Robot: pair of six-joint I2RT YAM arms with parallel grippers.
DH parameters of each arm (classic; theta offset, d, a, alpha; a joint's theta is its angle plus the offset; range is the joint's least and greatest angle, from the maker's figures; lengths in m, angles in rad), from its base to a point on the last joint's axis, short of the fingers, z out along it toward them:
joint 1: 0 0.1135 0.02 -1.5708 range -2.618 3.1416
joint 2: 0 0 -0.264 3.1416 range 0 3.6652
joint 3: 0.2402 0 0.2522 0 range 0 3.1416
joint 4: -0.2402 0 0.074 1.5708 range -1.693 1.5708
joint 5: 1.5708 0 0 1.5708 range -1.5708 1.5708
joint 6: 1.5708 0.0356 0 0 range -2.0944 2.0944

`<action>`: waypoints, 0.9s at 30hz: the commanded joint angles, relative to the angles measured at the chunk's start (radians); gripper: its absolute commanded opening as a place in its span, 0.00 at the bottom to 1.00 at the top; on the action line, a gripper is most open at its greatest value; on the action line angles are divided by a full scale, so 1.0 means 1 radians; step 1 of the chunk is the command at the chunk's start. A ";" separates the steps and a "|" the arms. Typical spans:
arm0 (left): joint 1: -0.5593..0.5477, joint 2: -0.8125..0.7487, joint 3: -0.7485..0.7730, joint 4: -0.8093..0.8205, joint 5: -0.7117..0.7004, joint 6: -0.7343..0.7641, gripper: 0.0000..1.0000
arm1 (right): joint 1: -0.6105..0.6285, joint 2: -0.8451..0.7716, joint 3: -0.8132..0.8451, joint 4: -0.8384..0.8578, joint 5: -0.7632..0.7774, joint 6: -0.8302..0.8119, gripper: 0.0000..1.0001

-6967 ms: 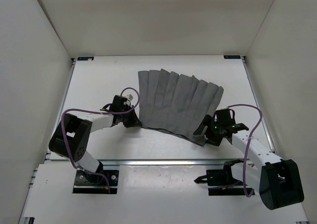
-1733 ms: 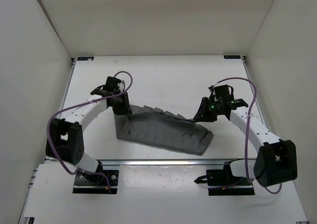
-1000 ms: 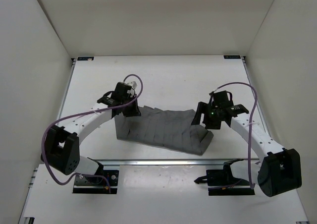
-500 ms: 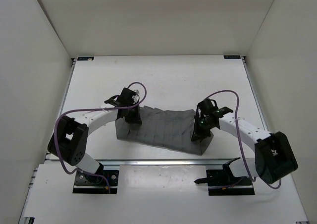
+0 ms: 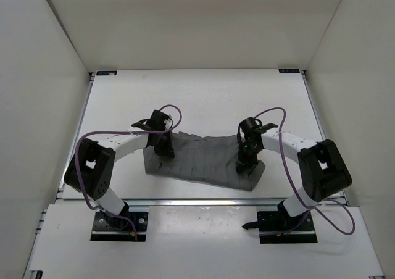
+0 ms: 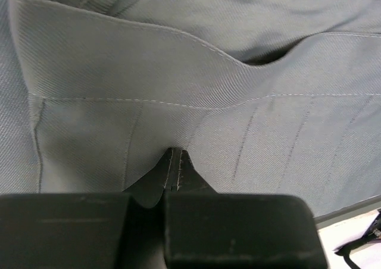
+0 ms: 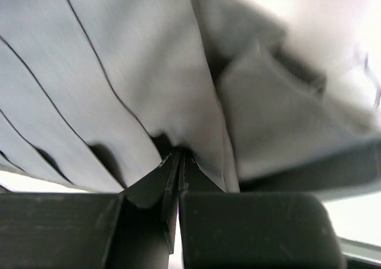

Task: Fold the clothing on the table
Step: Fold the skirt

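The grey pleated clothing (image 5: 203, 163) lies folded into a low band across the near part of the white table (image 5: 203, 97). My left gripper (image 5: 163, 148) is shut, its tips pressed onto the band's back left part. In the left wrist view the closed tips (image 6: 175, 152) dent the grey cloth (image 6: 178, 72), and nothing shows between them. My right gripper (image 5: 245, 163) is shut too and rests on the band's right end. In the right wrist view its tips (image 7: 180, 153) push against the pleats (image 7: 119, 61), with a folded layer bunched to their right.
A metal rail (image 5: 203, 200) runs along the table's near edge, just below the clothing. Upright white walls (image 5: 49, 106) close in the left, right and back. Purple cables loop over both arms.
The right gripper has shut and moved slightly left at the band's right end. The left gripper slid slightly nearer over the cloth. The band now lies flatter.
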 commanded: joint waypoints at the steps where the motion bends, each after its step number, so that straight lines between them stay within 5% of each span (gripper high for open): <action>1: 0.011 0.007 0.037 -0.021 0.015 0.015 0.00 | -0.018 0.077 0.095 -0.001 0.029 -0.018 0.00; 8: 0.032 0.079 0.090 -0.011 0.044 0.023 0.00 | -0.079 0.195 0.204 0.034 0.055 -0.024 0.00; 17: 0.072 0.188 0.215 -0.012 0.059 0.052 0.00 | -0.174 0.451 0.544 -0.017 0.080 -0.096 0.00; 23: 0.097 0.262 0.320 -0.047 0.050 0.087 0.00 | -0.200 0.421 0.578 0.006 0.033 -0.137 0.01; 27: 0.086 0.261 0.380 -0.045 0.058 0.092 0.00 | -0.242 0.304 0.506 0.084 -0.043 -0.137 0.33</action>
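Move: My closed fingertips are already down on the folded skirt. Its middle lies about 14 cm right and 2 cm back from my left hand, some 14 cm left and 3 cm ahead of my right, a centimetre below both. The left end is about 7 cm to my left hand's left and 1 cm back. The right-hand flap sticks out roughly 5 cm right and 1 cm back of my right hand. With shut fingertips still resting on the skirt near its right end, I sweep my right hand forward some 18 cm, dragging the cloth away from my base, then stop and begin opening those fingers. My left hand stays closed and low on the left part, setting off a little later and pushing forward about 8 cm. ##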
